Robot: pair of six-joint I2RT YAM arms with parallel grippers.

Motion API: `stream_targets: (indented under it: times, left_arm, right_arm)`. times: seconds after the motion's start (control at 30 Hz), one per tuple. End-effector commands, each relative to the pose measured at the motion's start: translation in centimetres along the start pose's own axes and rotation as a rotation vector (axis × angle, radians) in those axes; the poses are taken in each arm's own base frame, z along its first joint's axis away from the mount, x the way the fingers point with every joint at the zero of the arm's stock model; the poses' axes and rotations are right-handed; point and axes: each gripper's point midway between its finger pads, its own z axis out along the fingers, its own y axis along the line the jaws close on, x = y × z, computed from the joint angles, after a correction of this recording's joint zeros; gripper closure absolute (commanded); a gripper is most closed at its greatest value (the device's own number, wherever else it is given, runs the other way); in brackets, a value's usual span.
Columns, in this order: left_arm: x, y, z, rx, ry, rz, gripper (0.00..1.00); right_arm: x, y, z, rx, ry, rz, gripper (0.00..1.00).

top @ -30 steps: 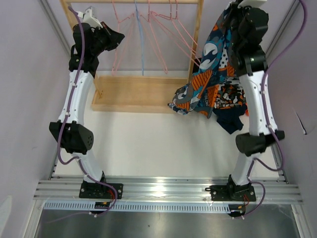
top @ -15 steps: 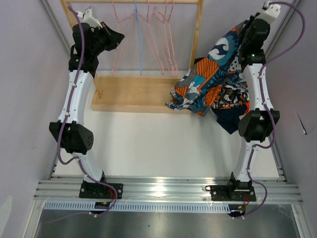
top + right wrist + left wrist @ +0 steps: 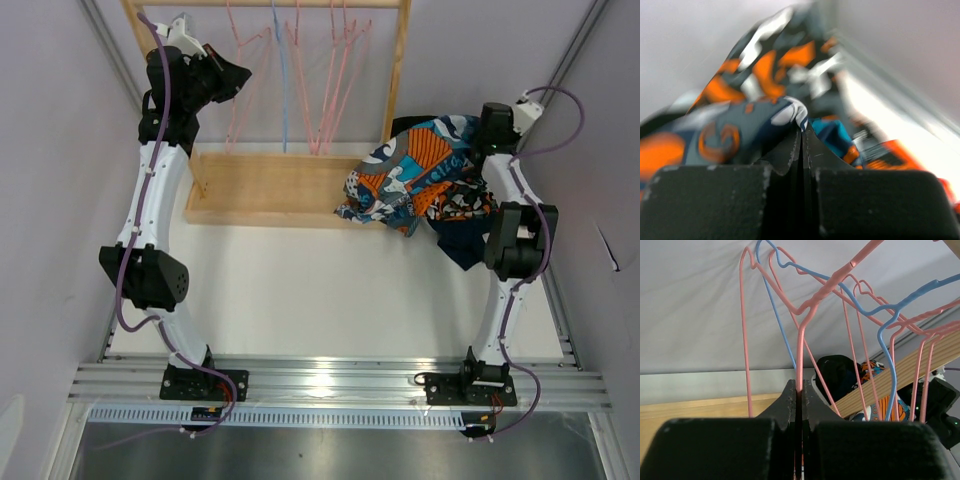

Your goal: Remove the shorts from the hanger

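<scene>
The teal-orange-white graphic print shorts (image 3: 415, 170) lie draped over a pile of shorts at the right of the wooden rack. My right gripper (image 3: 478, 135) is shut on a fold of them (image 3: 795, 115). The camouflage print pair (image 3: 468, 205), a navy pair (image 3: 462, 245) and a black pair (image 3: 405, 126) show in the pile below. My left gripper (image 3: 240, 75) is shut on the wire of a pink hanger (image 3: 801, 350), high at the rack's left. Several bare pink hangers (image 3: 335, 80) and one blue hanger (image 3: 283, 70) hang from the rail.
The wooden rack has a flat base tray (image 3: 270, 190) and a right upright post (image 3: 397, 70). Lilac walls stand close on both sides. A metal rail (image 3: 330, 385) runs along the near edge.
My right gripper has come down from high at the back right to just above the pile, lowering the graphic print shorts onto it. The hangers have swung. The left arm has not moved.
</scene>
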Motion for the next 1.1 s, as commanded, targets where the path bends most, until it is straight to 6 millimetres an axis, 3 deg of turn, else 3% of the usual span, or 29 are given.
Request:
stream_targets:
  times: [0.0, 0.03, 0.1, 0.13, 0.27, 0.4, 0.47, 0.53, 0.67, 0.8, 0.83, 0.87, 0.9, 0.93, 0.97, 1.0, 1.03, 1.07]
  left_arm:
    - [0.9, 0.7, -0.3, -0.028, 0.041, 0.005, 1.00]
    - [0.9, 0.7, -0.2, -0.026, 0.042, 0.003, 1.00]
    - [1.0, 0.5, -0.2, -0.025, 0.043, 0.003, 1.00]
    - [1.0, 0.5, -0.2, -0.025, 0.043, 0.003, 1.00]
    - [1.3, 0.5, 0.0, -0.023, 0.049, 0.002, 1.00]
    - [1.8, 0.4, 0.4, -0.017, 0.059, -0.006, 1.00]
    - [1.8, 0.1, 0.4, -0.013, 0.058, -0.005, 1.00]
    - [1.9, 0.1, 0.5, -0.014, 0.057, 0.002, 1.00]
    - [1.7, 0.6, 0.4, -0.036, 0.054, 0.026, 1.00]
    - [2.0, 1.0, 0.4, -0.050, 0.061, 0.028, 1.00]
    - [2.0, 1.1, 0.5, -0.052, 0.063, 0.027, 1.00]
    - [2.0, 1.0, 0.5, -0.050, 0.063, 0.027, 0.95]
    - [1.9, 0.9, 0.5, -0.047, 0.064, 0.027, 0.88]
    - [2.1, 0.9, 0.5, -0.048, 0.073, 0.026, 0.76]
    - [1.9, 0.8, 0.4, -0.045, 0.074, 0.033, 0.63]
    - [1.8, 0.7, 0.3, -0.042, 0.075, 0.038, 0.37]
    - [1.7, 0.7, 0.2, -0.046, 0.076, 0.043, 0.26]
    - [1.5, 0.7, -0.1, -0.056, 0.074, 0.055, 0.04]
  right_arm:
    - [-5.6, -5.9, 0.2, 0.191, -0.120, 0.136, 1.00]
    - [-7.2, -7.5, 0.0, 0.218, -0.147, 0.162, 1.00]
    - [-8.2, -9.6, 0.0, 0.247, -0.174, 0.183, 1.00]
    - [-10.0, -11.5, -0.3, 0.271, -0.200, 0.207, 1.00]
    - [-13.4, -15.2, -0.8, 0.313, -0.248, 0.241, 1.00]
    - [-16.2, -16.9, -1.8, 0.347, -0.306, 0.244, 1.00]
    - [-17.2, -16.5, -2.1, 0.322, -0.319, 0.241, 1.00]
    - [-18.0, -14.4, -2.5, 0.245, -0.325, 0.230, 1.00]
    - [-18.1, -7.3, -3.4, -0.027, -0.310, 0.219, 1.00]
    - [-15.4, 1.9, -6.7, -0.279, -0.278, 0.169, 1.00]
    - [-14.9, 2.7, -7.3, -0.276, -0.278, 0.154, 1.00]
    - [-14.1, 3.0, -7.6, -0.259, -0.273, 0.136, 0.89]
    - [-13.4, 3.8, -8.5, -0.252, -0.270, 0.137, 0.71]
    - [-13.5, 3.5, -9.0, -0.235, -0.275, 0.145, 0.49]
    - [-12.9, 3.0, -9.1, -0.213, -0.264, 0.144, 0.17]
    - [-12.8, 2.7, -9.4, -0.201, -0.263, 0.165, 0.04]
    - [-13.6, 2.4, -10.3, -0.199, -0.277, 0.178, 0.01]
    - [-13.5, 1.7, -10.5, -0.178, -0.279, 0.176, 0.01]
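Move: The right hand still pinches one end of the patterned shorts; their bulk lies about 17 cm to its left, 11 cm back and 11 cm lower. The basket's middle is some 11 cm left, 11 cm back and 14 cm below, with the rack's right end about 27 cm left and 15 cm back. The left hand has a pink hanger's wire between shut fingers, the blue hanger roughly 9 cm right and 3 cm ahead; the basket lies about 52 cm right, 4 cm back and 40 cm lower. Rightward and back, rising, the right hand pulls the held end of the shorts some 16 cm sideways past the basket's middle, yawing about 20 degrees clockwise, then swings back about 20 cm left and forward, still climbing at first, its fingers tipping up; they open wide late in this swing. The left hand stays by the rack and opens around the pink hanger's wire, sinking slightly at the end. ##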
